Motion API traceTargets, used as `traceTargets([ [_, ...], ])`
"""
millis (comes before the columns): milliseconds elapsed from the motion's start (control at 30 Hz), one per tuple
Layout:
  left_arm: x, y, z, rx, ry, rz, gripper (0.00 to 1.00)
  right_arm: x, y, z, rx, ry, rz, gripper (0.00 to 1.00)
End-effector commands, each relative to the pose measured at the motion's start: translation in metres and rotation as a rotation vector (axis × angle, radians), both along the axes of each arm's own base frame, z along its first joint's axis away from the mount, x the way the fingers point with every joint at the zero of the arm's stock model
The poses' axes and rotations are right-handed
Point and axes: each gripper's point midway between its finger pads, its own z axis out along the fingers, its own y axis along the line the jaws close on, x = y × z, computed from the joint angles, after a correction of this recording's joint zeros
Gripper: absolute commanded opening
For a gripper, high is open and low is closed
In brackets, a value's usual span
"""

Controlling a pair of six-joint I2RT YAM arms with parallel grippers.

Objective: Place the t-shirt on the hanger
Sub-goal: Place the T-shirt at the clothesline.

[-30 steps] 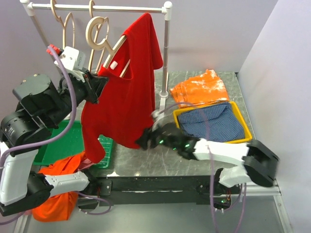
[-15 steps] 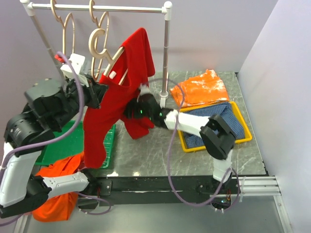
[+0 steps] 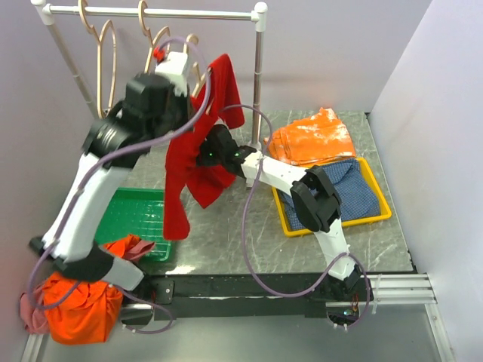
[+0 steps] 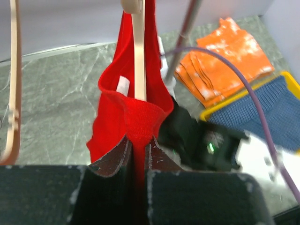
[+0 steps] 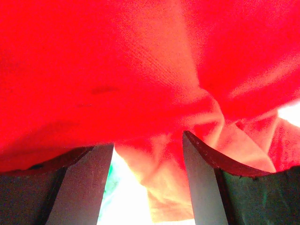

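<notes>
The red t-shirt (image 3: 179, 188) hangs in the air below the rack, draped over the pale wooden hanger (image 3: 204, 87). In the left wrist view the hanger's arm (image 4: 139, 61) runs down inside the collar of the t-shirt (image 4: 122, 112). My left gripper (image 4: 139, 143) is shut on the collar's edge; in the top view the left gripper (image 3: 190, 113) is raised high near the rail. My right gripper (image 3: 205, 151) presses into the shirt's middle from the right. In the right wrist view red t-shirt fabric (image 5: 140, 61) fills the frame, and the right gripper (image 5: 147, 154) is open with loose folds between its fingers.
The white rack rail (image 3: 151, 13) carries two other wooden hangers (image 3: 106, 60); its right post (image 3: 258, 75) stands just behind the shirt. An orange garment (image 3: 313, 136) and a yellow tray (image 3: 381, 213) with a blue cloth (image 3: 355, 188) lie right. A green tray (image 3: 136, 219) lies left.
My left arm has come down and swung right toward the rail, carrying the shirt and hanger. The right gripper has moved from the shirt's lower hem up into its middle.
</notes>
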Motion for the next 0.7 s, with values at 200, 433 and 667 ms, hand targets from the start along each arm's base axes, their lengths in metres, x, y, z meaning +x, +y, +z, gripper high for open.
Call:
traceTargets([
  [200,0.086,-0.004,0.076,-0.098,-0.222,0.01,0.01,-0.007,0.004,0.048,0.085,-0.043,0.021,0.67],
  [433,0.119,-0.003,0.083,-0.085,-0.285,0.03,0.01,-0.026,0.012,0.058,0.092,-0.052,0.048,0.67],
  [667,0.14,-0.009,0.07,-0.098,-0.27,0.015,0.01,-0.039,0.019,0.061,0.091,-0.059,0.073,0.67],
])
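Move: The left hand already grips the hanger with the red T-shirt; the clothesline rod it goes to lies about 25 cm ahead and some 8 cm higher. The next empty hanger hangs about 24 cm ahead and 14 cm to the left, the rod's right end about 25 cm ahead and 20 cm to the right. From the right hand, open beside the hanging shirt, that stretch of rod is about 15 cm ahead, 2 cm right and 38 cm up. The left hand carries the T-shirt 13 cm forward towards the clothesline; open right hand backs off 3 cm. ##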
